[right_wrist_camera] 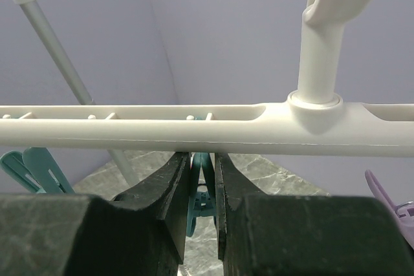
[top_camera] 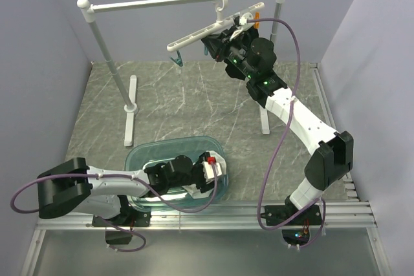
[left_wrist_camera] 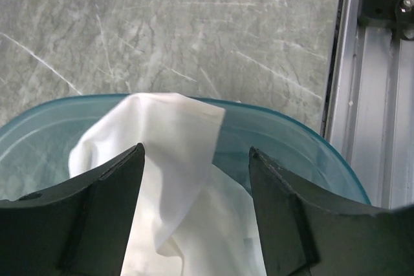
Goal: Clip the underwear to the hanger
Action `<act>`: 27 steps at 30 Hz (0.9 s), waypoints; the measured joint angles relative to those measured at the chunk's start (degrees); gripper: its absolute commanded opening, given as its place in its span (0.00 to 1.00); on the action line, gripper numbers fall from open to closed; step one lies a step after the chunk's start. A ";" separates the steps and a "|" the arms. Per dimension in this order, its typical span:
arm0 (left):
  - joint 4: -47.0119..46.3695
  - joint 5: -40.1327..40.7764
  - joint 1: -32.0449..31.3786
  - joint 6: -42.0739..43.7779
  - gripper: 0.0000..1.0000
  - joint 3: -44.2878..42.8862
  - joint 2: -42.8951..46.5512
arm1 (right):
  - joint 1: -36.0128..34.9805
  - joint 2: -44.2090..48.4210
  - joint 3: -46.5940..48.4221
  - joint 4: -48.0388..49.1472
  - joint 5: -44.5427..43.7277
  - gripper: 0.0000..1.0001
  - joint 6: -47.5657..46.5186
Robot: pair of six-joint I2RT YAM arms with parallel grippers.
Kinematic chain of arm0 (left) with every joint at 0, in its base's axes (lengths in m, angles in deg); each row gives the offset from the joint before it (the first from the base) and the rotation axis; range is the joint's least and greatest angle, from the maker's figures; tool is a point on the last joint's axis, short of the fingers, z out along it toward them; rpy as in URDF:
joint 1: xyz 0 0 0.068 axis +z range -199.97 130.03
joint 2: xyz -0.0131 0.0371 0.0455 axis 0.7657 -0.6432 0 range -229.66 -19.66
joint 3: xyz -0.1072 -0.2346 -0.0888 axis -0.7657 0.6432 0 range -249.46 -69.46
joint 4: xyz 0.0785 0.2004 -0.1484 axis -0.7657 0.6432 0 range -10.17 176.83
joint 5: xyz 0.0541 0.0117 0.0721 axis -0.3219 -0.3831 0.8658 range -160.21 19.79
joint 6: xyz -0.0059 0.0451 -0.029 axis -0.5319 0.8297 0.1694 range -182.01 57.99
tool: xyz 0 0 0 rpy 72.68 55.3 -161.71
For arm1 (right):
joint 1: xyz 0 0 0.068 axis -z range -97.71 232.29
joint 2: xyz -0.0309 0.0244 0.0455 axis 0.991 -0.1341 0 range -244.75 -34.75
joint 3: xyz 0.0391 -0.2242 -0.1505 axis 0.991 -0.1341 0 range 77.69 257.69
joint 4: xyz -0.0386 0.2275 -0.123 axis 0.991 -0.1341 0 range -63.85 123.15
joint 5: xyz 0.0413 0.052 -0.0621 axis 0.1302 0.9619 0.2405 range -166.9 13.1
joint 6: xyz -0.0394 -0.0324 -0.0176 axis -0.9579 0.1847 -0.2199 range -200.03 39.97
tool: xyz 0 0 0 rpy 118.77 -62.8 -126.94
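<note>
The white underwear [left_wrist_camera: 174,134] lies bunched in a teal bin [left_wrist_camera: 291,140], one fold standing up. My left gripper [left_wrist_camera: 197,179] is open inside the bin, its black fingers [left_wrist_camera: 110,198] either side of that fold and apart from it. From above, the left gripper [top_camera: 210,167] sits at the bin's right end. The white hanger [top_camera: 194,35] hangs by its hook [top_camera: 220,1] from the rail. My right gripper [right_wrist_camera: 202,179] is just under the hanger bar [right_wrist_camera: 129,127], shut on a teal peg [right_wrist_camera: 202,189].
The grey rail [top_camera: 162,1] rests on grey posts [top_camera: 107,63] with flat feet [top_camera: 129,117]. Another teal peg [right_wrist_camera: 32,166] and a purple peg [right_wrist_camera: 388,198] hang from the bar, and an orange peg [top_camera: 257,22] sits at its right end. An aluminium frame [left_wrist_camera: 375,127] borders the marbled mat.
</note>
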 measured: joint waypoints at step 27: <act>-3.61 9.81 -3.10 -0.13 0.25 0.57 -8.59 | 0.00 -0.02 -0.02 0.09 0.00 0.00 1.05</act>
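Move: The white underwear lies crumpled under the left hand's open fingers: its middle is about 5 cm lower, some 3 cm to the left and 1 cm ahead. The teal bin that holds it has its middle roughly 13 cm to that hand's left, level fore and aft and 7 cm below. The bin's right rim stands about 5 cm to the hand's right, level fore and aft and 4 cm lower. From the right hand, still on its clip, the underwear is some 29 cm back, straight in line and about 39 cm below. The left hand, its fingers pointing to the right and somewhat down, sinks about 4 cm into the right part of the bin and onto the upstanding fold of the underwear, easing barely forward as it goes. Its fingers tip down and swing forward by some 5 degrees each way while they narrow from wide open to a little under half, fastest at the end, the tips coming in from both sides around the white cloth. ##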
